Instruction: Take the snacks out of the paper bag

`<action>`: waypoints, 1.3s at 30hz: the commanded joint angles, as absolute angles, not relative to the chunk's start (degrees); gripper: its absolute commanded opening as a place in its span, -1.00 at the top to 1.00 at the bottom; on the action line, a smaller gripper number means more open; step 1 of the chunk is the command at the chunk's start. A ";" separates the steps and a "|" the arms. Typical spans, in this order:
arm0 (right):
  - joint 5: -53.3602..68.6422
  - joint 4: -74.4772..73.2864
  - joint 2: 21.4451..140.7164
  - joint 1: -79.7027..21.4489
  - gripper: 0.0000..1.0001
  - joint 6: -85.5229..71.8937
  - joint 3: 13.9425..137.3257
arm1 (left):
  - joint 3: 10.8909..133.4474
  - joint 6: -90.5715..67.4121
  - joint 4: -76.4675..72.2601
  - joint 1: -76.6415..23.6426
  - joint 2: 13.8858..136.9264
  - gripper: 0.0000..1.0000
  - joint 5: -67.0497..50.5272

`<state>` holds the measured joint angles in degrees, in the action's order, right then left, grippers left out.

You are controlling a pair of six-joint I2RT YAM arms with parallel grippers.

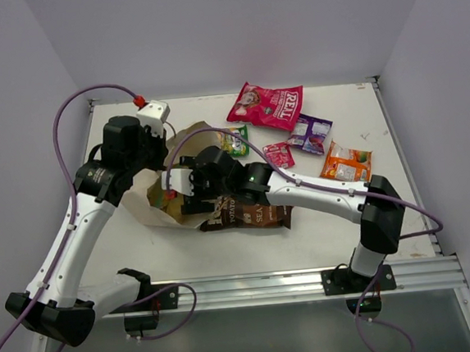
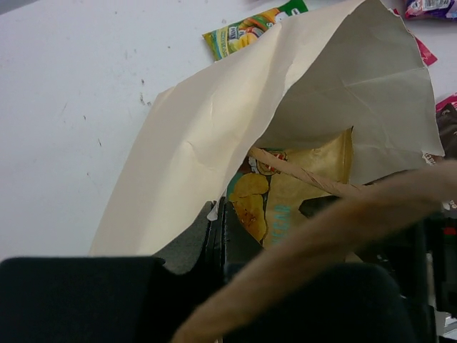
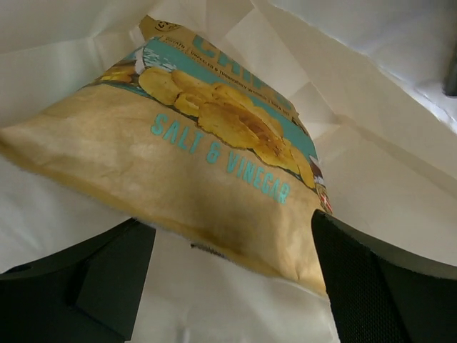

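The cream paper bag (image 1: 143,205) lies on its side, mouth toward the right. My left gripper (image 1: 154,171) is shut on the bag's upper edge (image 2: 214,128), with the pinch point (image 2: 218,214) at the paper's rim. A brown string handle (image 2: 321,229) crosses in front of that camera. My right gripper (image 1: 175,199) is open inside the bag's mouth. Its fingers (image 3: 385,279) stand either side of the lower edge of a tan-yellow salt and vinegar chip bag (image 3: 193,171), also visible in the left wrist view (image 2: 300,179). The gripper's midpoint (image 3: 235,286) sits just above that edge.
A dark brown chip bag (image 1: 247,214) lies right beside the paper bag under my right arm. Further back and right lie a red-pink bag (image 1: 266,106), a green packet (image 1: 236,140), a small pink packet (image 1: 278,154), a purple packet (image 1: 311,132) and an orange packet (image 1: 347,162).
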<state>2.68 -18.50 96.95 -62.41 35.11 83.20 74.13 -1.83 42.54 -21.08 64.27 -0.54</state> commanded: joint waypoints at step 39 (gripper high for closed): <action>-16.86 -9.49 64.61 -63.20 1.00 41.05 90.26 | 71.81 -4.75 40.96 -21.18 69.08 1.00 8.42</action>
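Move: Reaching into the paper bag with open fingers, the right hand has the gold chips bag's middle about 5 cm to its left, 2 cm ahead and 6 cm below. The brown chips bag lies some 16 cm to this hand's right and 6 cm back; the green snack pack is 14 cm right and 11 cm ahead, both about 8 cm lower. From the left hand, which already pinches the paper edge, the gold bag is roughly 6 cm back, 3 cm right and 12 cm down. Sinking nearly 5 cm and a little left onto the gold chips bag, the right hand shuts its fingers on the bag's edge, then hauls it up some 30 cm while swinging right and slightly back, the fingertips tilting up towards level. The left hand keeps its pinch on the paper bag and late on sinks about 3 cm. ##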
